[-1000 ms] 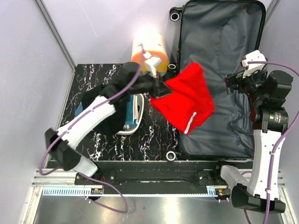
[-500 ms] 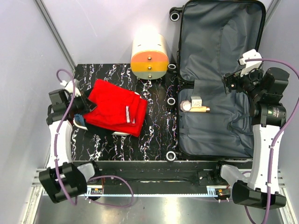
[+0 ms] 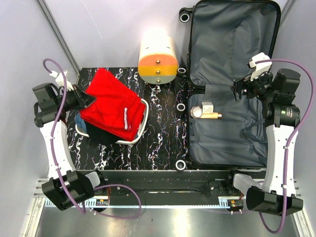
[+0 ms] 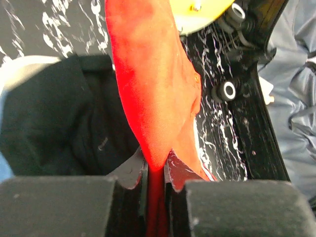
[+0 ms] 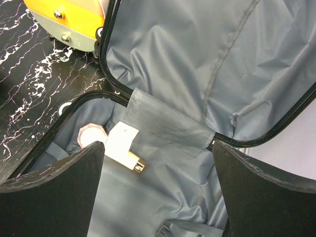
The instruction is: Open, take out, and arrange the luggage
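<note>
The luggage (image 3: pixel 232 59) lies open at the right, its grey lining (image 5: pixel 197 59) showing in lid and base. My left gripper (image 3: pixel 81 98) is shut on the edge of a red garment (image 3: pixel 111 103), which drapes over the white tray (image 3: pixel 143 118). In the left wrist view the red cloth (image 4: pixel 153 84) is pinched between the fingers of the left gripper (image 4: pixel 156 170). My right gripper (image 3: pixel 239 89) hovers open above the luggage base, nothing between the fingers of the right gripper (image 5: pixel 158 144). A round jar (image 5: pixel 89 136), a small white box and an orange bottle (image 5: pixel 121 143) lie in the base.
Dark clothes (image 3: pixel 103 136) lie in the tray under the red garment. A cream-and-orange cylindrical box (image 3: pixel 158 59) stands behind the tray, left of the luggage wheels (image 3: pixel 181 107). Walls close in the table on both sides.
The left arm has swung the red garment from above the luggage leftward to over the tray, uncovering the jar and bottle. The right gripper has shifted slightly left and stays open.
</note>
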Controlling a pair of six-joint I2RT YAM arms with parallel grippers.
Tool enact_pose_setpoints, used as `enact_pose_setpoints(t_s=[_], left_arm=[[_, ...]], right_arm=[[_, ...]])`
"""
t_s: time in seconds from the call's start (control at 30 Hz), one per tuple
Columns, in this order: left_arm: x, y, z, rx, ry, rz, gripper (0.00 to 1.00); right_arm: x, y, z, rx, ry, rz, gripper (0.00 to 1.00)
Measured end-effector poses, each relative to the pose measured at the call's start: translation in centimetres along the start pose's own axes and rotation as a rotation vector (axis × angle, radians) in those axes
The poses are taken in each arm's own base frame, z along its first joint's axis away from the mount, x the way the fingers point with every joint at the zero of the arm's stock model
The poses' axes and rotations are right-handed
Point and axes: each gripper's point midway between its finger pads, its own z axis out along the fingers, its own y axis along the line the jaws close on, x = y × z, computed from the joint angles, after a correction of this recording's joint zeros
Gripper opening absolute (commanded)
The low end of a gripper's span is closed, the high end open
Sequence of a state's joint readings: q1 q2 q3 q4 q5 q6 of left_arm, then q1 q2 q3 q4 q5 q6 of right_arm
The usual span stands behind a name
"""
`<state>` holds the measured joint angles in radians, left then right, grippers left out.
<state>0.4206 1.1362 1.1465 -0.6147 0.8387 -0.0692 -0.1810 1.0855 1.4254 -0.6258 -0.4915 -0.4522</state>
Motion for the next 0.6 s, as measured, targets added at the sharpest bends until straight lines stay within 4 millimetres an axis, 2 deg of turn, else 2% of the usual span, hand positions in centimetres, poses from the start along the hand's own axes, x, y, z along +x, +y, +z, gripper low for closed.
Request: enact_pose_setpoints(t_s=[0.07,0.13,0.23,0.33,0.4,0.43,0.47,0.53,0.6], left_arm=[[-2.4,-0.4,-1.0,-0.004,-0.055,0.042,0.0],[-3.1,0.5,-1.5,-0.038,-0.079,0.069,0.0],[-1.5,3.3,-1.0,-0.101,-0.044,0.066,0.0],[1.6,7.1,0.7,-0.162,0.049,0.036,0.02],[3.9,9.9,1.7,-0.205,0.122,0.002,0.12],[4.6,11.0,2.1,-0.225,0.149,-0.008,0.25],[5.2,12.0,2.3,-0.243,0.171,-0.014,0.31],[5.7,13.1,2.4,-0.266,0.192,-0.004,0.49],[5.6,13.7,2.2,-0.291,0.202,0.024,0.6]], right_arm=[[0.1,0.0,0.1,-0.001,0.003,0.0,1.0],[0.2,0.0,0.2,-0.002,0.006,-0.001,1.0],[0.3,0.0,0.2,-0.004,0.011,-0.002,1.0],[0.4,0.0,0.2,-0.006,0.013,-0.009,1.0],[0.4,-0.1,0.2,-0.006,0.014,-0.014,1.0],[0.4,-0.1,0.2,-0.006,0.014,-0.015,1.0],[0.4,-0.1,0.2,-0.007,0.014,-0.016,1.0],[0.5,0.0,0.3,-0.01,0.015,-0.017,1.0],[0.5,0.0,0.4,-0.016,0.015,-0.017,1.0]])
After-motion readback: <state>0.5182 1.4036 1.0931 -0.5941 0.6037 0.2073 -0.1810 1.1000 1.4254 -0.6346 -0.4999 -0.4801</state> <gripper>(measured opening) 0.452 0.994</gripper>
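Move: The white tray that the red garment is being laid over has its middle some 5 cm to the right of the left hand, 3 cm back and about 20 cm below. The black clothes in it lie almost straight under the hand, 3 cm back and 1 cm right. A blue garment shows at the tray's left end, roughly 10 cm left and 4 cm back. From the right hand the tray is about 54 cm left, 5 cm back and 31 cm down. The red garment, still pinched by one end in the left hand and trailing off to the right over the tray, is lifted briefly about 3 cm. It is then lowered quickly some 15 cm while being carried about 9 cm left, down over the tray's left end. The wrist tips down and rolls by some 15 degrees each, and at the bottom the fingers open to nearly half. ##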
